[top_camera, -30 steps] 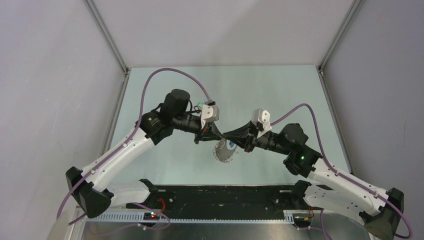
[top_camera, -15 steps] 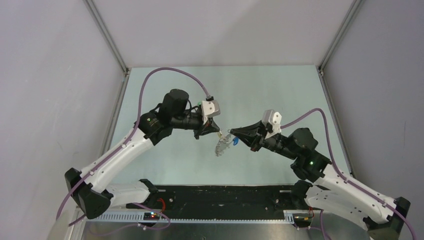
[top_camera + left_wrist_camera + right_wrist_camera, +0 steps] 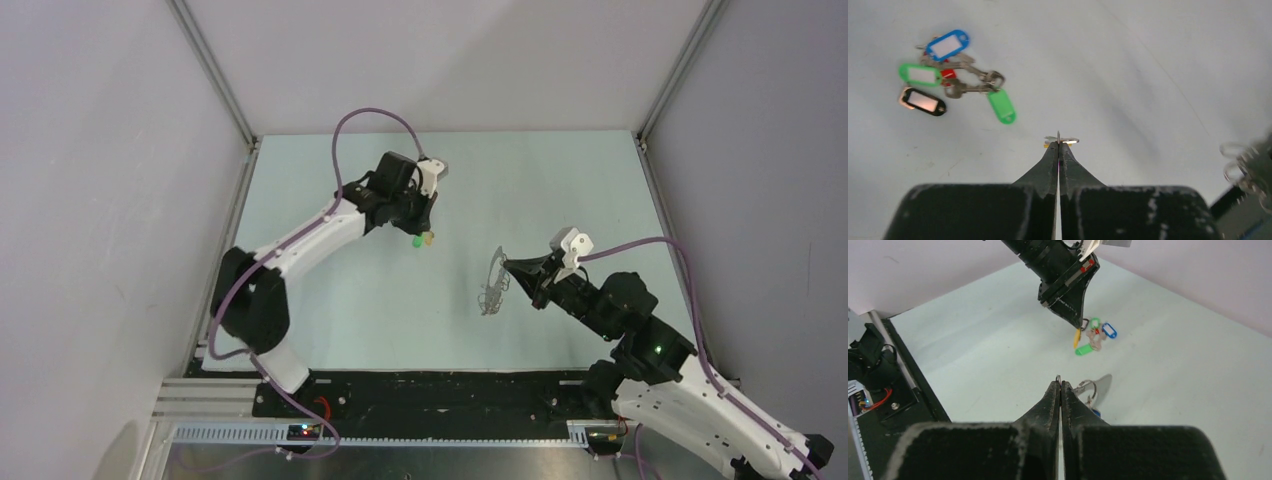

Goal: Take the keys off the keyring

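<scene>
The keyring [image 3: 491, 290], a tan-grey loop fringed with small silvery rings, hangs from my right gripper [image 3: 505, 264], which is shut on one of its small rings [image 3: 1058, 378]. A blue tag [image 3: 1094, 413] still hangs behind the loop [image 3: 1101, 385]. My left gripper [image 3: 425, 231] is shut on a key with an orange tag [image 3: 1077, 337], seen edge-on at the fingertips [image 3: 1060, 141]. It hovers beside a pile of loose keys [image 3: 948, 75] with blue, green, black and red tags lying on the table. The keyring's edge [image 3: 1250, 165] shows at the right of the left wrist view.
The pale green table [image 3: 560, 190] is bounded by grey walls and metal corner posts [image 3: 215, 75]. A black base strip [image 3: 450, 395] runs along the near edge. The left arm's purple cable [image 3: 345, 125] loops above its wrist.
The two grippers were together at the keyring in the middle. The left has swung toward the far wall with the orange-tagged key to the pile, and the right has drawn back right with the keyring.
</scene>
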You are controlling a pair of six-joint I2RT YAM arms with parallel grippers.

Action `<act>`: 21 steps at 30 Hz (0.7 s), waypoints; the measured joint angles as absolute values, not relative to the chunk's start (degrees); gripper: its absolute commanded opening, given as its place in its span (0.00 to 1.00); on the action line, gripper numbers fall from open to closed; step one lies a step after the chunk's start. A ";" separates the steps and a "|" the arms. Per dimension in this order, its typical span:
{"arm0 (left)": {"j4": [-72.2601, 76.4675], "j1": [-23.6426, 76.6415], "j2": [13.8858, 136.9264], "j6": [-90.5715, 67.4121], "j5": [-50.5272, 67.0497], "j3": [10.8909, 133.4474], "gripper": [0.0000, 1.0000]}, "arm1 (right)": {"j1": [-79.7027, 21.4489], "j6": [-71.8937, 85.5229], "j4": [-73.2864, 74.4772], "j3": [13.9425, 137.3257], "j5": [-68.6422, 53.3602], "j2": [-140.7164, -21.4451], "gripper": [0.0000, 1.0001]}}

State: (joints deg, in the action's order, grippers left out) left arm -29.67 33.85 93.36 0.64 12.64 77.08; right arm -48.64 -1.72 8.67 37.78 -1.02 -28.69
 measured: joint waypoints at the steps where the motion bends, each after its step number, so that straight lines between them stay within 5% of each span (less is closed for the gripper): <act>1: -29.58 33.17 95.55 -0.60 11.55 78.26 0.01 | -48.49 -1.65 9.39 37.54 -0.43 -28.10 0.00; 4: -28.67 31.44 100.51 -2.85 8.40 80.86 0.04 | -48.10 -1.26 11.64 37.15 1.15 -26.24 0.00; 6: -27.88 30.30 103.28 -3.77 6.72 82.48 0.20 | -47.92 -1.04 12.49 37.12 1.98 -25.17 0.00; 9: -26.96 28.69 106.63 -4.89 4.58 84.62 0.91 | -47.77 -0.91 13.15 37.12 2.74 -24.21 0.00; 12: -26.24 27.68 108.38 -6.61 2.76 86.43 0.99 | -47.48 -0.84 13.39 37.12 3.92 -24.18 0.00; 21: -24.53 27.35 94.41 -8.14 1.34 80.60 1.00 | -38.00 2.39 13.87 37.26 4.86 -35.18 0.00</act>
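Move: Just ahead of the left hand, which still pinches the removed key with the yellow tag, lies the pile of removed keys: about 10 cm forward, 4 cm left, 12 cm below. Its near green tag is some 4 cm forward and 3 cm left, the blue tag 14 cm forward and 2 cm left, the black tag 11 cm forward and 10 cm left, all on the table. From the right hand, the pile lies roughly 26 cm forward, 21 cm left and 26 cm below. Carrying the yellow-tagged key forward about 9 cm and down 4 or 5 to the pile, the left hand opens wide and lets go of it, then rises some 7 cm, easing back a little, having turned about 20 degrees counter-clockwise. The right hand keeps its grip on the keyring, drifts right, then swings forward and down about 5 cm, its fingers tipping downward. ##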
